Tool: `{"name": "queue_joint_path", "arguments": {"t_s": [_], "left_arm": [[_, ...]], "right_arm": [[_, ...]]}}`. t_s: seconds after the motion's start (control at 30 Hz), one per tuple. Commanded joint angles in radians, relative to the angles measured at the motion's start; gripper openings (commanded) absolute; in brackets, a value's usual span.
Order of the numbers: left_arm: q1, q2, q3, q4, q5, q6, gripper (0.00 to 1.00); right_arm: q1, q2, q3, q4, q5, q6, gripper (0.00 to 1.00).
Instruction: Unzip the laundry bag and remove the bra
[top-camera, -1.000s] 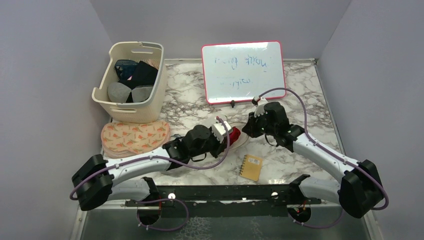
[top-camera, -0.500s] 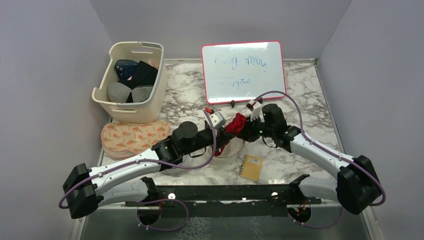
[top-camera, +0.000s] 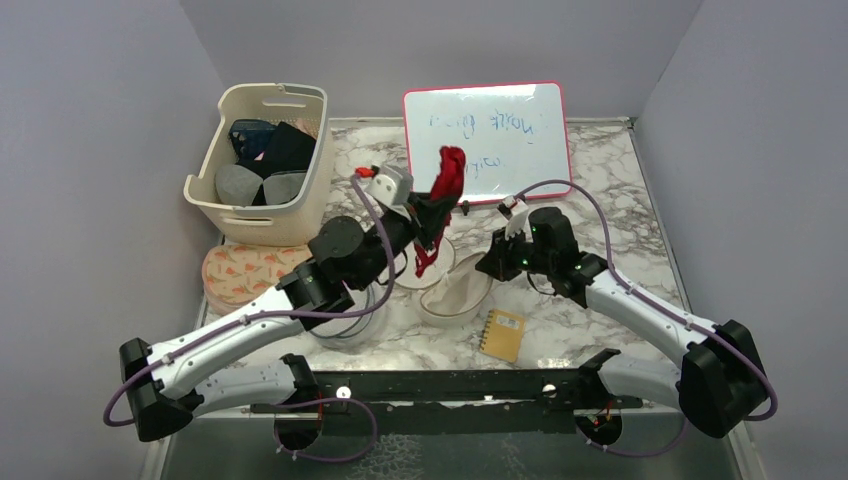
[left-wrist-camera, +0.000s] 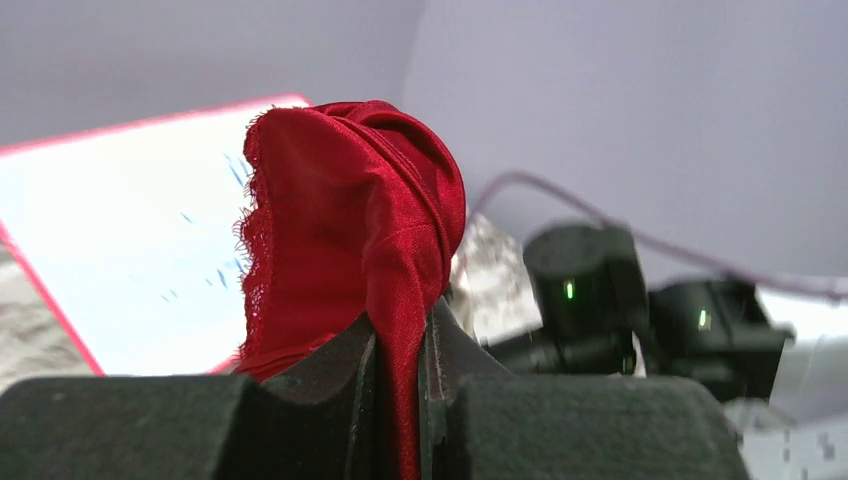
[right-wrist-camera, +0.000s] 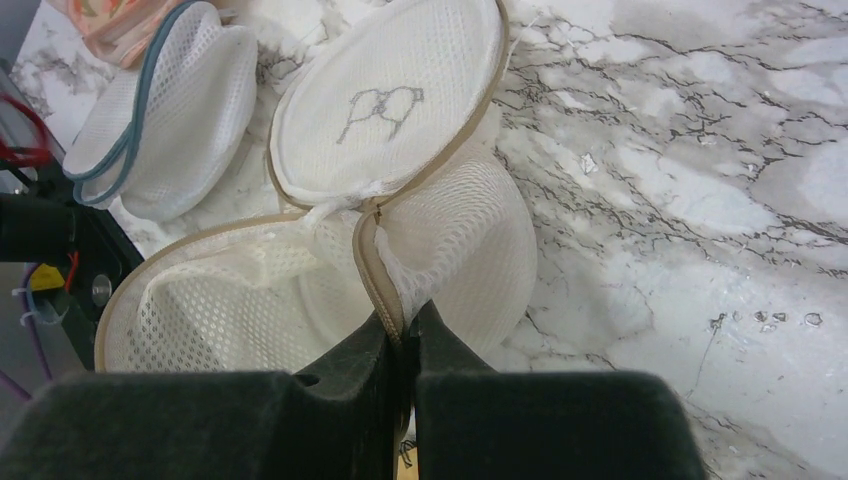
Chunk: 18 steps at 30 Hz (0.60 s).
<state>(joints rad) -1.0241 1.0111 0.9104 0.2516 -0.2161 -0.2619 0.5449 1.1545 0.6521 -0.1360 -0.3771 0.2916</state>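
Observation:
The laundry bag lies unzipped on the marble table, its tan-rimmed lid with the bra icon flipped back. In the top view the open laundry bag sits at the middle of the table. My right gripper is shut on the bag's zipper rim, and in the top view that right gripper is at the bag's right edge. The red lace bra hangs clear above the bag, pinched in my shut left gripper. From above, the bra dangles in front of the whiteboard from the raised left gripper.
A flat mesh disc with a blue rim lies left of the bag. A cream basket of clothes stands at the back left, with a patterned pad in front of it. A whiteboard leans at the back. A small notebook lies near the front.
My left arm has lifted the red bra up and out of the bag, toward the back. The right gripper has stayed shut on the bag's rim.

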Motion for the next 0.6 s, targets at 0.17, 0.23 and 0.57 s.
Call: {"name": "queue_joint_path", "arguments": {"t_s": [0.17, 0.23, 0.57], "left_arm": [[0.089, -0.016, 0.266, -0.178, -0.362, 0.140, 0.00], [0.136, 0.018, 0.327, -0.269, -0.394, 0.155, 0.00], [0.416, 0.255, 0.494, -0.295, -0.697, 0.480, 0.00]], "right_arm": [[0.005, -0.004, -0.008, 0.005, 0.035, -0.001, 0.04], [0.005, -0.004, -0.004, -0.002, 0.036, -0.007, 0.04], [0.005, -0.002, 0.000, -0.012, 0.046, -0.014, 0.04]]}}
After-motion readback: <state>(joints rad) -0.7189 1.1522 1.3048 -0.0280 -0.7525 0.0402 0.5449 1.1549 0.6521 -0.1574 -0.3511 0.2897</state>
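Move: The basket I'm taking the bra to has its middle about 21 cm ahead of my left hand, 28 cm to the left and some 25 cm lower. The orange bag lies near its close side, about 31 cm left and 3 cm ahead of my left hand; the whiteboard is roughly 23 cm ahead and 12 cm right. The open laundry bag sits level and 6 cm right, far below. From my right hand the basket is about 20 cm ahead and 37 cm left. Still pinching the red bra, I sweep my left hand fast leftward and forward towards the basket, about 17 cm left and 12 ahead, climbing some 10 cm on the first half and then sinking about 4. Meanwhile I swing the wrist about 50 degrees counter-clockwise, from pointing at the right to nearly straight ahead. My right hand stays put, keeping its grip on the laundry bag's zipped rim. ##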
